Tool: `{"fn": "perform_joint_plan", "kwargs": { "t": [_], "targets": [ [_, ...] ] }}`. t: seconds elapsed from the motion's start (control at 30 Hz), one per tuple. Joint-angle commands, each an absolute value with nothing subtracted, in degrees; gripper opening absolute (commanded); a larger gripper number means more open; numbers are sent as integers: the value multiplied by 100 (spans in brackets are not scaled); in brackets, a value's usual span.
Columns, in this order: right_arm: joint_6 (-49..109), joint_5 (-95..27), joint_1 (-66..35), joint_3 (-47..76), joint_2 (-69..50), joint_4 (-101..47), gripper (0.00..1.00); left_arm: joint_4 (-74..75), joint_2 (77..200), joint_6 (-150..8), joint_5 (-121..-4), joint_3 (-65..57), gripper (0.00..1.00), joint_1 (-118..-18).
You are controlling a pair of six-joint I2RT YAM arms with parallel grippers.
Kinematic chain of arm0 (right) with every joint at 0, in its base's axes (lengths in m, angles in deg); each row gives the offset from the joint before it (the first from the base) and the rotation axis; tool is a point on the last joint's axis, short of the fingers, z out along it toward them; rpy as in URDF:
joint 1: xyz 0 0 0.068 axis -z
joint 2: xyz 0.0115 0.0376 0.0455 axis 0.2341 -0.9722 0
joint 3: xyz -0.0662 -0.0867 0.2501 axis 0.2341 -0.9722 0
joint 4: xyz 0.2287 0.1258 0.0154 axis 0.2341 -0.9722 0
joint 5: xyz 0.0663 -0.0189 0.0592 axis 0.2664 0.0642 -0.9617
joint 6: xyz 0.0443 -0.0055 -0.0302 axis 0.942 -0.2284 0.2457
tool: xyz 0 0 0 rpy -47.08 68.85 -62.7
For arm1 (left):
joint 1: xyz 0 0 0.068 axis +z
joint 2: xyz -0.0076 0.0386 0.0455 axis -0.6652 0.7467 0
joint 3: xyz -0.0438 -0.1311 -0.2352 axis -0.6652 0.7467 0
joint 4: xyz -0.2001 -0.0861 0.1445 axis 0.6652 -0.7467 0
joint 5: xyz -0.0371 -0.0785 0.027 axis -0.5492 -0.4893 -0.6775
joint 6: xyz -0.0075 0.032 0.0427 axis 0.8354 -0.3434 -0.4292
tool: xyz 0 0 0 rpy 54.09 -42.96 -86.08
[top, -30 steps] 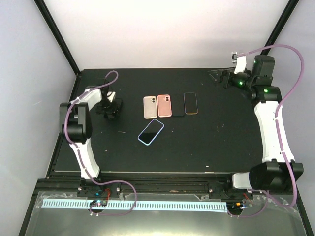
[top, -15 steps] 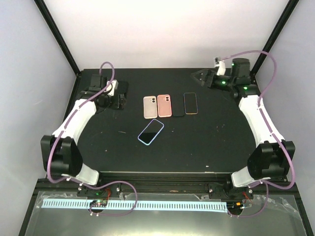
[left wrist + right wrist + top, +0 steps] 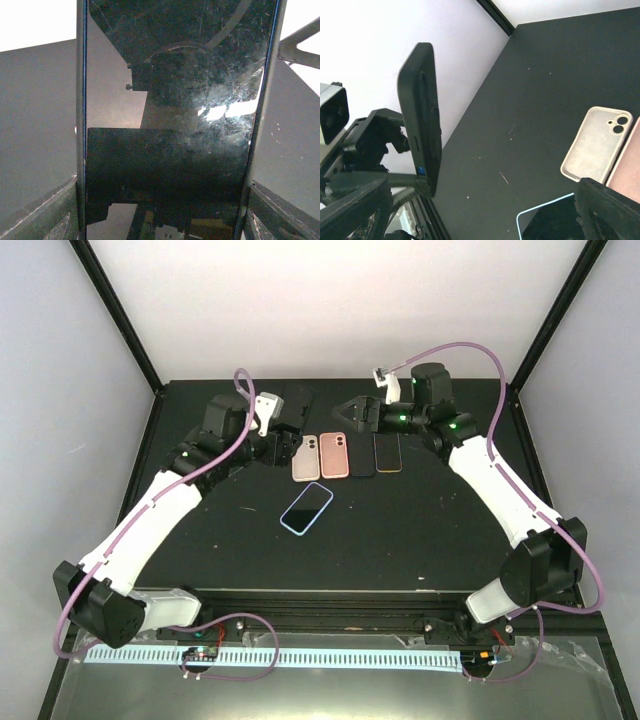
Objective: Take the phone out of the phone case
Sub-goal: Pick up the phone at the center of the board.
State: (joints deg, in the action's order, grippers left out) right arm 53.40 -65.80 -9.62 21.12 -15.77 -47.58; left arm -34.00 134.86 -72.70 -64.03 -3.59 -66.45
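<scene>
My left gripper (image 3: 288, 430) is shut on a black phone case (image 3: 298, 401) with the phone in it, held upright above the back of the table. In the left wrist view the phone's dark, scratched screen (image 3: 175, 100) fills the space between my fingers (image 3: 45, 212). The right wrist view shows the case's black back and side (image 3: 421, 115), with the left gripper on its lower end. My right gripper (image 3: 346, 412) is open and empty just to the right of the case, pointing at it, apart from it. Its fingers (image 3: 355, 210) frame that view.
A row lies on the black table (image 3: 440, 520): a beige case (image 3: 305, 458), a pink case (image 3: 334, 455), a black one (image 3: 360, 456) and a dark phone with an orange rim (image 3: 387, 450). A light blue phone (image 3: 307, 508) lies nearer, tilted.
Both arms have swung in from the table's sides to the back middle. The left one carried the black cased phone rightward, and the open right gripper moved left towards it.
</scene>
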Motion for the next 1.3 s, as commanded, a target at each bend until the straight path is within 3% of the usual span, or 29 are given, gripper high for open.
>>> {"fn": "perform_joint_plan", "kwargs": {
  "t": [0.0,0.6,1.17,1.27],
  "targets": [
    [5670,-6656,-1050,2254,-1461,-4369,100,-2900,13337,-7234,-6116,-696,59,-6950],
    [6006,-6810,-1230,2322,-1483,-4090,90,-2878,13564,-7635,-5584,-831,59,-7654],
    [6524,-7093,-1239,2115,-1607,-3644,53,-2812,13602,-7731,-5452,-851,58,-7977],
    [6491,-7062,-1239,2115,-1583,-3675,41,-2795,13602,-7741,-5440,-818,58,-8019]
  ]
}}
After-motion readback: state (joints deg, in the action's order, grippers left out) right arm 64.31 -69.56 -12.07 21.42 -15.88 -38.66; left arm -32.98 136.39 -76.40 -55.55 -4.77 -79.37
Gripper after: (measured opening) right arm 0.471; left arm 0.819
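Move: The cased phone, upright in the left hand, has its middle about 9 cm left of the right hand, level with it forward and in height. The right gripper waits roughly 10 cm right, 3 cm ahead of and 3 cm above the left hand. On the table some 32 cm below the right hand, the beige case lies 4 cm ahead and 9 cm left, the pink case 5 cm ahead and 1 cm left. Left carries the held phone about 6 cm right and back; right rises leftward 4 cm, half-closing astride the phone. ##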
